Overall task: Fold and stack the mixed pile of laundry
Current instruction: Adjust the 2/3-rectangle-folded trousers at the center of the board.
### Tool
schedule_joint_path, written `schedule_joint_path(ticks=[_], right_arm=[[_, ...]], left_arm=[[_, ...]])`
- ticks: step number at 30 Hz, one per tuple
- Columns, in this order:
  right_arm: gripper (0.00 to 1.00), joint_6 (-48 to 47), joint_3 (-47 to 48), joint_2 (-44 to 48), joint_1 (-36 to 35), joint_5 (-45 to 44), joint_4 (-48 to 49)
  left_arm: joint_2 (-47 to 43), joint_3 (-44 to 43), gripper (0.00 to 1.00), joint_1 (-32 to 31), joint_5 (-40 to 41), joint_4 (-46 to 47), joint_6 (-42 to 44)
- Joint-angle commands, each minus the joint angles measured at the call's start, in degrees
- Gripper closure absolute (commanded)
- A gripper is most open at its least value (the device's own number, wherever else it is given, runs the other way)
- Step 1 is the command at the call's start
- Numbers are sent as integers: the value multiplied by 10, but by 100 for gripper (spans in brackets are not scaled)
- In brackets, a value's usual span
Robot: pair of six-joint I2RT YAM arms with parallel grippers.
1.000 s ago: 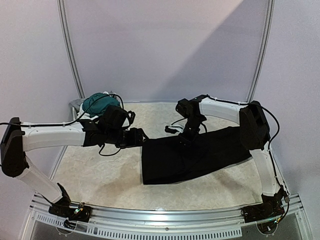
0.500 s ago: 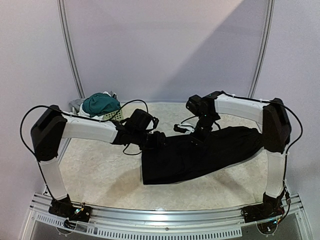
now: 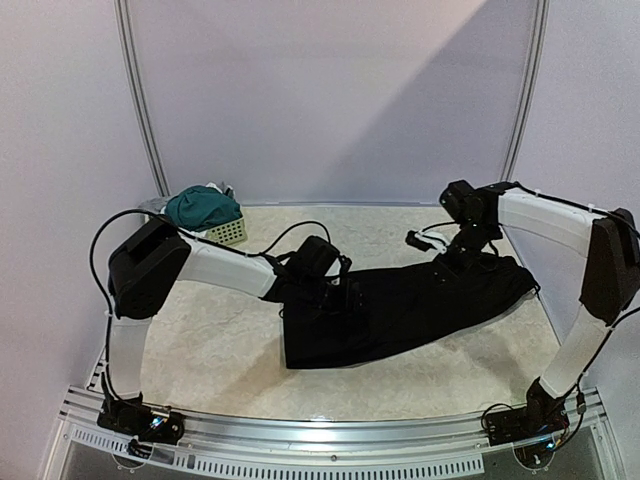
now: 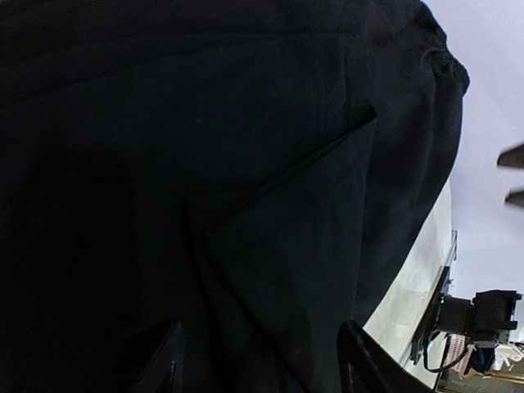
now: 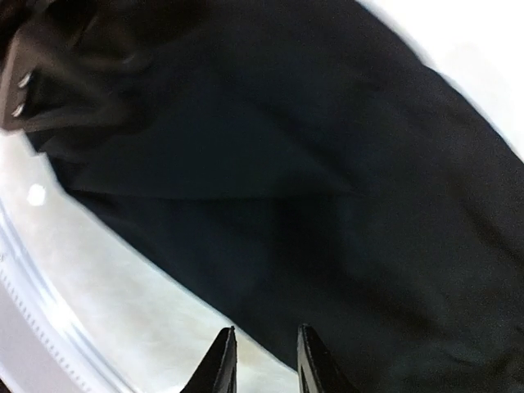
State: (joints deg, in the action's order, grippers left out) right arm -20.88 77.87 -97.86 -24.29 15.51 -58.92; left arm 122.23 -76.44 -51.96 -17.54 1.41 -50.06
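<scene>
Long black trousers (image 3: 400, 315) lie spread across the table's middle, running from front left to back right. My left gripper (image 3: 350, 297) hovers low over their left part, jaws part open, with only dark cloth (image 4: 246, 164) beneath the fingers (image 4: 168, 364). My right gripper (image 3: 458, 262) sits over the trousers' right half, near the back edge. Its fingers (image 5: 221, 360) stand a narrow gap apart above the cloth's edge (image 5: 270, 246), with nothing between them. Teal-green shorts (image 3: 203, 207) are heaped at the back left, with a bit of white cloth (image 3: 215, 188) behind them.
A small pale perforated basket (image 3: 228, 233) stands under the shorts at the back left. The left arm's elbow (image 3: 150, 265) sticks up on the left. A metal rail (image 3: 320, 440) runs along the table's front edge; walls close in behind.
Both grippers have moved to the right. The left one came from beside the trousers to over them. The trousers' right end is now in clear view.
</scene>
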Motion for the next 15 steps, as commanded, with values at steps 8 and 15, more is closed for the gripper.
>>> schedule_joint_path(ticks=[8,15], right_arm=[[72,-25,-73,44,199,36,79],[72,-24,-74,47,233,46,101]], left_arm=[[64,-74,39,-24,-67,78,-46],[83,-151,41,-68,-137,53,-12]])
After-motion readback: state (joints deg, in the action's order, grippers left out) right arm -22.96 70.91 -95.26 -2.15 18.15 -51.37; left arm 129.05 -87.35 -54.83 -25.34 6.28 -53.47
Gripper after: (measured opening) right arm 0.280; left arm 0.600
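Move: The right hand hovers empty over the trousers, with their waist end about 21 cm to its right, 2 cm farther out and 8 cm below; the loose fold edge lies some 12 cm to its left, 1 cm nearer the base, 8 cm down. The left hand is low at that fold edge, which lies roughly 6 cm to its right, level fore and aft, 2 cm below. From this left hand the trousers' left end is 16 cm left and 5 cm back, 3 cm below. The right hand sweeps quickly right above the cloth towards the trousers' waist end, about 12 cm and some 5 cm forward, turning about 20 degrees clockwise and easing off at the end, its fingers slightly apart and holding nothing. Meanwhile the left hand, fingers still wide, slides right some 7 cm along the top of the folded trousers against the loose fold edge, low at first, then rising about 3 cm as its wrist tilts some 10 degrees. ##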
